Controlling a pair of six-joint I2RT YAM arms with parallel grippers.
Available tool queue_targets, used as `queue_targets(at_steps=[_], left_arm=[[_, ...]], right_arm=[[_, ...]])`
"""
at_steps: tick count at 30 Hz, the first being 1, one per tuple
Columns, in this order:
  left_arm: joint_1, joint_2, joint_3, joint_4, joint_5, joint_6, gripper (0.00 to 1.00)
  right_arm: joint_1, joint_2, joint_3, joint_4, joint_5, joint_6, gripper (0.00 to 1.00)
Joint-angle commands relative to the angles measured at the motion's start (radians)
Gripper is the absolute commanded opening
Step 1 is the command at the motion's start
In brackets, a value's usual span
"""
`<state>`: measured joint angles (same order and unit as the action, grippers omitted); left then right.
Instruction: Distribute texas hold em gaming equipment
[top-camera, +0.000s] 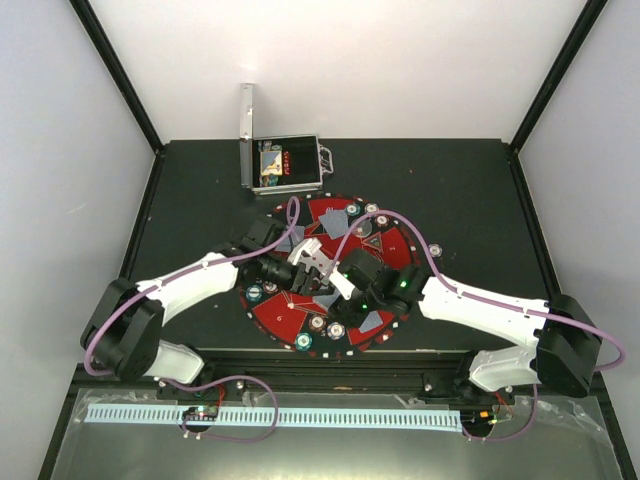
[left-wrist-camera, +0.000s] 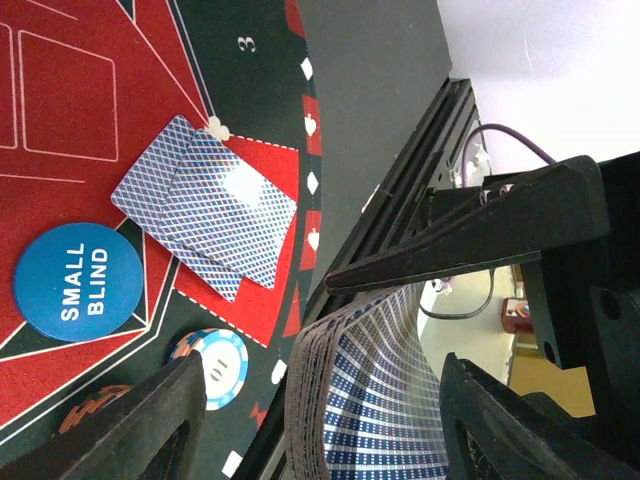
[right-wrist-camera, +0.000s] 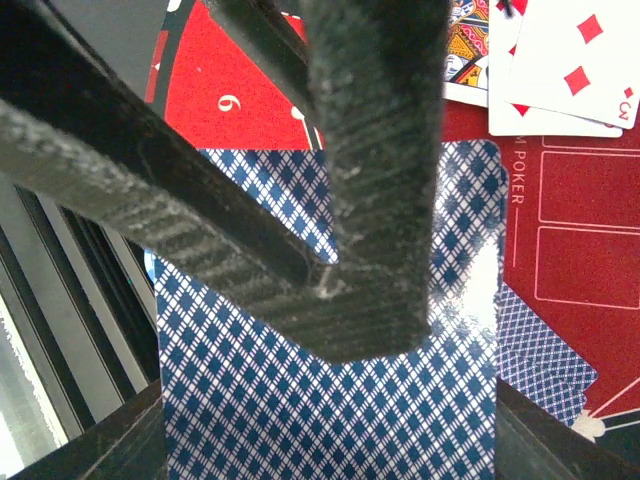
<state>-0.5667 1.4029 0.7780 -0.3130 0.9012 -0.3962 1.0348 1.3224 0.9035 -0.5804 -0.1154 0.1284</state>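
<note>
A thick deck of blue-backed playing cards (right-wrist-camera: 300, 420) sits bowed between the fingers of my right gripper (right-wrist-camera: 330, 445), which is shut on its long edges. My left gripper (left-wrist-camera: 325, 405) straddles the same deck (left-wrist-camera: 400, 400) with a gap on each side, so it is open. Both grippers meet over the middle of the round mat (top-camera: 275, 310): left gripper (top-camera: 312, 262), right gripper (top-camera: 345, 285). Two face-down cards (left-wrist-camera: 210, 205) lie on the red felt beside a blue "small blind" disc (left-wrist-camera: 78, 282) and a blue-and-white chip (left-wrist-camera: 215, 365). Face-up cards (right-wrist-camera: 570, 70) lie further off.
The open silver case (top-camera: 285, 165) stands behind the mat. Chips sit around the mat's rim, such as a chip (top-camera: 303, 342) at the near edge and a chip (top-camera: 437, 247) at the right. A black rail (top-camera: 330, 355) borders the near edge of the table.
</note>
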Motion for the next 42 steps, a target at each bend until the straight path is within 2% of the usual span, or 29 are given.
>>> queue_targets(at_steps=[1, 14, 25, 30, 35, 38, 42], left_arm=[[0.001, 0.014, -0.009, -0.003, 0.032, 0.018, 0.63], [0.010, 0.014, -0.023, -0.037, -0.027, 0.025, 0.51], [0.045, -0.031, -0.078, 0.006, -0.040, -0.026, 0.40], [0.050, -0.040, -0.085, 0.008, -0.023, -0.031, 0.30], [0.054, -0.049, -0.084, 0.008, -0.003, -0.030, 0.09], [0.056, -0.054, -0.083, 0.000, -0.004, -0.031, 0.03], [0.062, -0.065, -0.084, -0.020, -0.011, -0.019, 0.02]], right_arm=[[0.011, -0.011, 0.024, 0.021, -0.001, -0.017, 0.62], [0.010, -0.040, 0.005, 0.029, 0.017, -0.013, 0.62], [0.011, -0.048, -0.008, 0.027, 0.015, -0.012, 0.62], [0.012, -0.041, -0.008, 0.033, 0.018, -0.009, 0.62], [0.013, -0.036, -0.012, 0.035, 0.017, -0.006, 0.62], [0.013, -0.034, -0.014, 0.041, 0.018, -0.002, 0.62], [0.012, -0.034, -0.017, 0.050, 0.020, 0.004, 0.62]])
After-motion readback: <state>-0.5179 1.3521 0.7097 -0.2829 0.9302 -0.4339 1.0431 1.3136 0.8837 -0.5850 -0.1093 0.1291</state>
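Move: Ahead-left end first, the card deck gripped by the right hand has its middle about 2 cm back and 3 cm right of the left hand point, 1 cm lower; it lies about 1 cm ahead and 1 cm left of the right hand point, level with it. From the left hand, the small blind button is 3 cm back, 2 cm right, the face-down pair 5 cm back, 8 cm right, and the face-up cards 5 cm ahead in line, all roughly 11 cm below. Sinking about 1 cm around the deck's free end, the left hand closes its fingers steadily while easing some 1.5 cm left along the cards, away from the right hand. Then, rising about 1 cm, it shuts nearly fully and pinches a thin layer at the card edge, one finger above and one below. The right hand keeps its grip on the deck, almost still. ##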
